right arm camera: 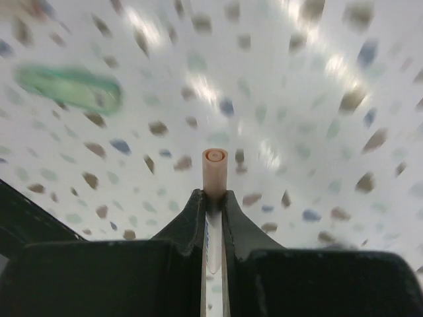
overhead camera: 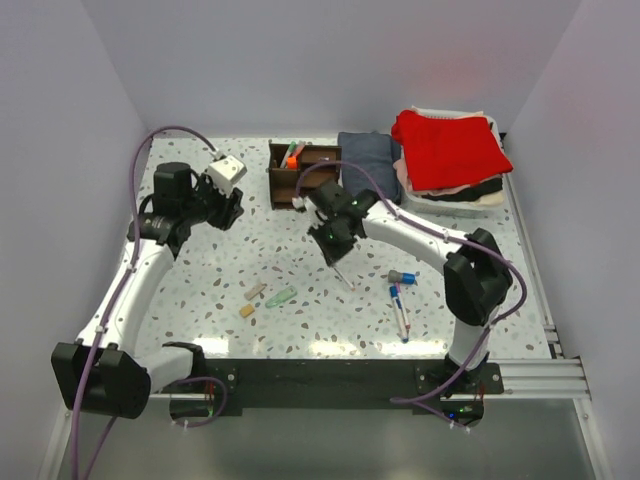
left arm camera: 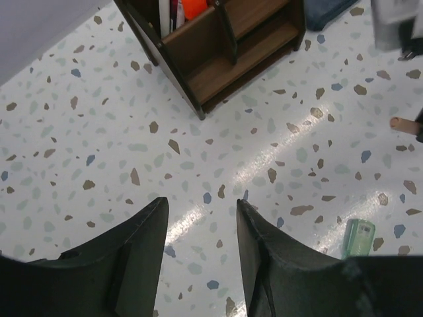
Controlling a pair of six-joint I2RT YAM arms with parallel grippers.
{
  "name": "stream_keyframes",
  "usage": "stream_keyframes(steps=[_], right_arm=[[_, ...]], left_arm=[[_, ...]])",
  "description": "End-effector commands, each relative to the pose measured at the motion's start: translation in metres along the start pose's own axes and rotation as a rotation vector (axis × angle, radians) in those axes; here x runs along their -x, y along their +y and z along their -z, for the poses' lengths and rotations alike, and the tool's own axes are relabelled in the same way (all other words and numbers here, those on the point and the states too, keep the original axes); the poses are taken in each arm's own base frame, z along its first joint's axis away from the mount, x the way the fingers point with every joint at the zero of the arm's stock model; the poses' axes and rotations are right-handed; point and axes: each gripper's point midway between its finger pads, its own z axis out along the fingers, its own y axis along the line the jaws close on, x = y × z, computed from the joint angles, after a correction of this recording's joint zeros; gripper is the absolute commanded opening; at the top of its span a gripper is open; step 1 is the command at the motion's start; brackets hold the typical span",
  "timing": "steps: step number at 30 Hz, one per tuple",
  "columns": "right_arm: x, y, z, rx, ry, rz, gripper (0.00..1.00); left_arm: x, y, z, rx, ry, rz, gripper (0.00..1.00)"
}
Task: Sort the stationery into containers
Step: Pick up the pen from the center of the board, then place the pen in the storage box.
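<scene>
My right gripper [right arm camera: 213, 198] is shut on a slim pink pen [right arm camera: 215, 173], whose round end sticks out past the fingertips, just above the speckled table. From above, this gripper [overhead camera: 335, 255] is at mid-table with the pen [overhead camera: 344, 276] slanting down to the right. The left gripper [left arm camera: 201, 205] hangs open and empty over bare table in front of the dark brown wooden organizer [left arm camera: 225, 46], which holds a few upright items. In the top view the left gripper [overhead camera: 225, 212] sits left of the organizer [overhead camera: 300, 175]. On the table lie a pale green piece [overhead camera: 281, 297], two tan blocks [overhead camera: 254, 293] and blue-capped pens [overhead camera: 401, 310].
A dark folded cloth [overhead camera: 365, 160] lies right of the organizer. A pile of folded clothes with a red one on top [overhead camera: 445, 150] fills the back right corner. White walls close in the table on three sides.
</scene>
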Motion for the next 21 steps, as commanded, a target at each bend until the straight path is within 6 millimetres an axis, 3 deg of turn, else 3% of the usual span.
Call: stream_keyframes(steps=[1,6,8,15,21], right_arm=[[0.132,0.015,0.094,0.064,-0.541,0.196,0.00],[0.220,0.017,0.147,0.038,-0.935,0.306,0.00],[0.239,0.012,0.160,0.034,-1.022,0.316,0.00],[0.311,-0.009,0.187,-0.041,-1.372,0.342,0.00],[0.350,-0.032,0.172,-0.063,-1.487,0.318,0.00]], left_arm=[[0.035,0.016,0.001,0.021,-0.103,0.006,0.51],[0.042,0.023,-0.010,0.006,-0.138,0.069,0.51],[0.047,0.027,-0.013,0.014,-0.151,0.073,0.50],[0.050,0.045,-0.029,0.045,-0.164,0.104,0.50],[0.027,0.047,-0.045,0.017,-0.071,0.110,0.50]])
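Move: The pen is already pinched in the right hand. The organizer's left compartment, with pens standing in it, lies about 25 cm ahead and 14 cm to the left, its middle some 2 cm lower. The blue cloth is some 30 cm ahead and 6 cm right, the green eraser 4 cm back and 14 cm left, both about 8 cm below. From the left hand, that compartment is roughly 18 cm ahead, 13 cm right and 16 cm down. Right hand swings the pinched pen forward, up and left about 33 cm over the organizer, fingers levelling; left advances. ##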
